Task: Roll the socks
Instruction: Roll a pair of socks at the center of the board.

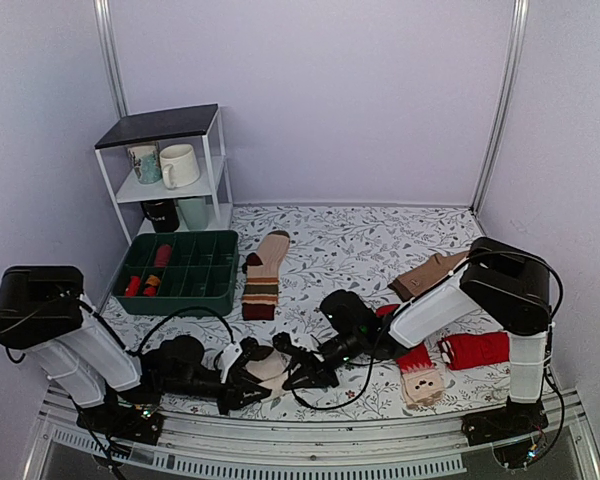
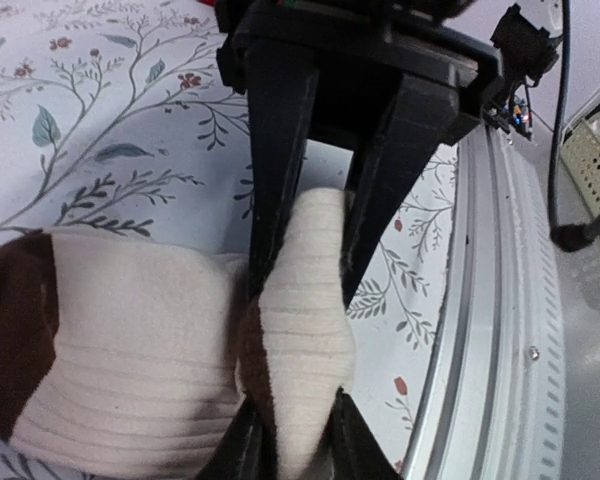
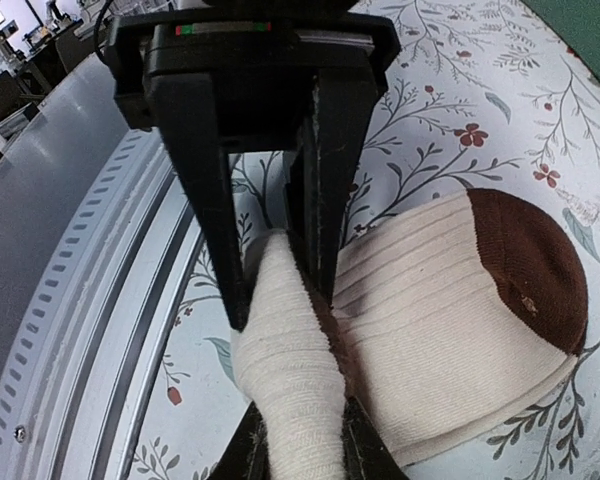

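Note:
The socks [image 1: 267, 364] lie as a cream-white bundle with a dark brown band near the table's front edge, between both arms. In the left wrist view a raised cream fold [image 2: 298, 330] stands up from the bundle [image 2: 130, 340]. My left gripper [image 2: 295, 425] is part open around the near end of that fold. My right gripper [image 2: 305, 265] pinches the same fold from the far side. The right wrist view shows this mirrored: my right gripper [image 3: 302, 435] clamps the fold [image 3: 290, 370], with the left gripper [image 3: 277, 300] opposite. From above, the left gripper [image 1: 238, 373] and right gripper [image 1: 296, 375] meet at the bundle.
A green compartment tray [image 1: 202, 290] with red rolls sits at back left beside a white shelf [image 1: 158, 126] of mugs. A striped tan sock [image 1: 264, 276] lies mid-table. Red socks [image 1: 475, 350], a brown sock [image 1: 425, 274] and a patterned beige sock [image 1: 421, 385] lie right. The metal rail [image 2: 500, 330] is close.

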You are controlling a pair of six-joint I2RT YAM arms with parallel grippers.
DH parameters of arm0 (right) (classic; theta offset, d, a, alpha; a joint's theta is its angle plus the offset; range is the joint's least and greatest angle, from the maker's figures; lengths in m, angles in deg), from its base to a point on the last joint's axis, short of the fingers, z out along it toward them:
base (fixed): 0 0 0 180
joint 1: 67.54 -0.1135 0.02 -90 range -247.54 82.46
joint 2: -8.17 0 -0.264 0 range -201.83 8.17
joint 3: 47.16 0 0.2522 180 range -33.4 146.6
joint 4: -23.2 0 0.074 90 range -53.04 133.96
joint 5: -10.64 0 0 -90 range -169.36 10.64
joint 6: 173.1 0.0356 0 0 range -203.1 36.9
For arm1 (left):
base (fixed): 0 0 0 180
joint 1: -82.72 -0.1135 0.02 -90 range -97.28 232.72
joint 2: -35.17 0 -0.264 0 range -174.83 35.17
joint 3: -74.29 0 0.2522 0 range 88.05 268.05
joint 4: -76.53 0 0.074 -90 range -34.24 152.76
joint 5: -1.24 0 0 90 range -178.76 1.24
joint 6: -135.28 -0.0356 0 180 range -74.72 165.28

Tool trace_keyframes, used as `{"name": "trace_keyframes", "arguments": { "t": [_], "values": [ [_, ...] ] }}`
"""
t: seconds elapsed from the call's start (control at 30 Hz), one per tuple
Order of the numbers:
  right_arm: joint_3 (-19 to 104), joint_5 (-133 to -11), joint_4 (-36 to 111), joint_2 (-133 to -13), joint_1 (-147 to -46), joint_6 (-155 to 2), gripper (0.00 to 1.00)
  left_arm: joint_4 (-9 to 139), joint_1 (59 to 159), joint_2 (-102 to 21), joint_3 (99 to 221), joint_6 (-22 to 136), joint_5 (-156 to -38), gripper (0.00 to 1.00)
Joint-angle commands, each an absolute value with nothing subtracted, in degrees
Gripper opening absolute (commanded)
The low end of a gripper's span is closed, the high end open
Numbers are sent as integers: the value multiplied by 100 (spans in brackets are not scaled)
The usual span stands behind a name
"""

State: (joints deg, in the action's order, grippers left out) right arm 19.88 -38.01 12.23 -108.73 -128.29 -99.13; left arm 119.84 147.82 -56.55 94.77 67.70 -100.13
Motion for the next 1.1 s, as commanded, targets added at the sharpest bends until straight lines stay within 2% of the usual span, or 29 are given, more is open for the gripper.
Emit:
{"name": "trace_keyframes", "arguments": {
  "t": [0.0,0.1,0.23,0.37,0.67,1.07],
  "values": [
    [2312,-4411,3178,-10899,-12853,-9585,13,11031,14791,-5078,9433,6403,-9516,32],
    [2641,-4611,4243,-10869,-12852,-9247,13,10520,14841,-4271,9388,6139,-9134,41],
    [3139,-4736,5700,-10991,-12854,-8791,13,10025,14966,-3270,9323,5809,-8859,42],
    [3620,-4596,6799,-11179,-12851,-8293,13,10151,15080,-2907,9179,5615,-8876,43],
    [4419,-4146,7927,-11433,-12842,-7761,14,10814,15518,-3909,9520,5135,-8674,46],
    [4263,-3973,7595,-11826,-12616,-7559,14,11014,15836,-5032,10220,4524,-8818,47]
  ]
}}
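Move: The pair of socks being rolled is already pinched between the hands, its cream roll about 2 cm to the left hand's right and 2 cm to the right hand's left, level with both. The unrolled loose end lies some 5 cm ahead of the left hand. From that hand the striped sock is roughly 27 cm ahead and 2 cm left; from the right hand the red sock is about 27 cm right, 8 cm ahead. The left fingers open and let go of their end of the cream roll; the hand rises about 6 cm, sinks roughly half of that, then slides some 4 cm right over the roll, rolling about 25 degrees. The right hand keeps its pinch on the other end, drawing it about 3 cm right while its wrist twists over by some 55 degrees, fingers ending steeper down and pointing more back towards the base. ##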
